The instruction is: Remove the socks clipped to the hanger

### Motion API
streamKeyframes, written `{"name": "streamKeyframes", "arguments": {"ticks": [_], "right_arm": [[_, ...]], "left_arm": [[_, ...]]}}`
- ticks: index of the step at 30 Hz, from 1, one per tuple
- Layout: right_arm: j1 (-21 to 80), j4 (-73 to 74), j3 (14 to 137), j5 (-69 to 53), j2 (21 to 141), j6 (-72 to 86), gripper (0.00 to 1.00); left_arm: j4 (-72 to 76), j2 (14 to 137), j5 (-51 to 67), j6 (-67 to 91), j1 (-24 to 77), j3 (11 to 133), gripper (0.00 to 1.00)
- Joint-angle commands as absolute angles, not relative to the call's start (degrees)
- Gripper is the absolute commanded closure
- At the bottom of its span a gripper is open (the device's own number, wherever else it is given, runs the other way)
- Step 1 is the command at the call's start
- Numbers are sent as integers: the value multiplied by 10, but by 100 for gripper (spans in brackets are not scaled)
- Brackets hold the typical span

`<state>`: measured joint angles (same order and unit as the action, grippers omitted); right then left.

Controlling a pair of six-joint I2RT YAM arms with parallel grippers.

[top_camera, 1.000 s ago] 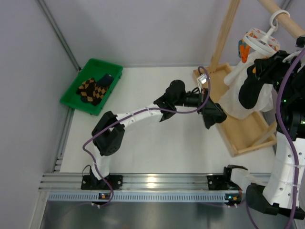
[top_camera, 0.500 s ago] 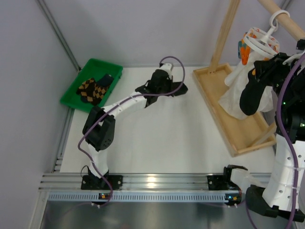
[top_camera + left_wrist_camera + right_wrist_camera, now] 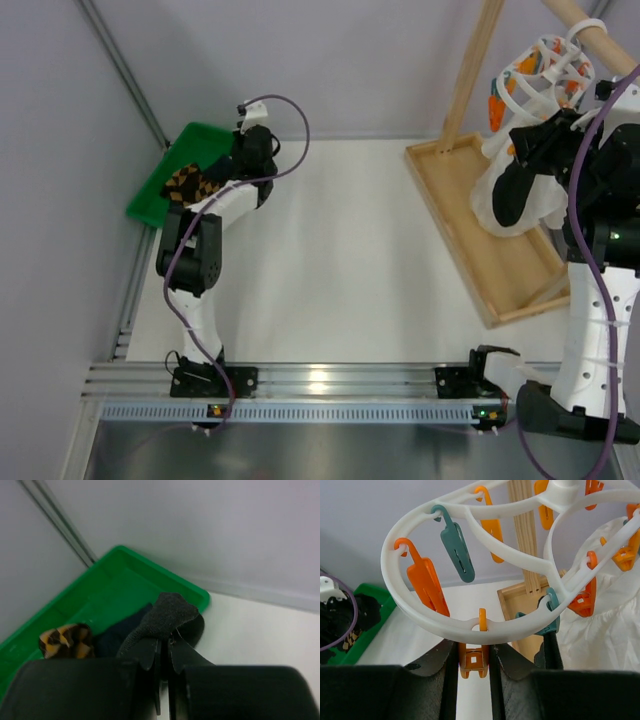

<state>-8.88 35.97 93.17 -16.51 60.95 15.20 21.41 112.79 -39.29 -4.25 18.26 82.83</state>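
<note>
My left gripper point(image 3: 164, 645) is shut on a plain dark sock point(image 3: 167, 614) and holds it over the far corner of the green tray point(image 3: 125, 582). In the top view that gripper point(image 3: 242, 138) sits at the tray's right end. An argyle sock point(image 3: 65, 639) and a navy one lie in the tray. My right gripper point(image 3: 472, 666) is shut on an orange clip point(image 3: 473, 662) hanging from the outer ring of the white hanger point(image 3: 470, 622). Beside it a dark sock point(image 3: 549, 647) hangs from a teal clip. The hanger point(image 3: 548, 70) hooks over the wooden bar.
A large white cloth point(image 3: 500, 215) hangs below the hanger, over the wooden rack's base frame point(image 3: 490, 270) at the right. A wooden upright point(image 3: 470, 70) rises at the back. The grey wall lies close behind the green tray point(image 3: 150, 190).
My left arm has swung from the rack across the table to the green tray, carrying the dark sock. The hanger has tilted a little in the right gripper's hold.
</note>
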Motion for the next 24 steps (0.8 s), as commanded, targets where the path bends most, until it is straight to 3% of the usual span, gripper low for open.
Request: {"name": "streamKeyframes", "arguments": {"ticks": [1,10,18,19,20,21,24], "right_arm": [[-98,275,914,-170,619,156,100],[-93,270,913,-172,633,147,100],[-82,275,928,-171,632,146,100],[-81,276,925,-171,632,147,100],[-80,277,925,-171,633,146,100],[-78,276,924,-170,632,147,100],[-75,276,918,-169,628,147,100]], "left_arm": [[449,1180,-420,-115,128,820,100],[522,1324,-369,-122,34,946,100],[297,1376,-273,-4,-18,1063,97],[273,1376,-266,-2,-19,1072,87],[254,1374,-258,21,-19,1075,67],[223,1371,-240,48,-18,1073,38],[204,1349,-230,102,-18,1050,2]]}}
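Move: The left hand holds a black sock, and the green bin's middle lies about 20 cm to its left, roughly level with it fore and aft, and some 18 cm below. In the bin, the checkered socks lie about 21 cm left and the navy sock some 13 cm left and 2 cm ahead. From the right hand, the bin is roughly 27 cm ahead, 80 cm left and 44 cm below. Left hand swings the black sock some 17 cm left, 11 forward and down over the bin, opening wide. ##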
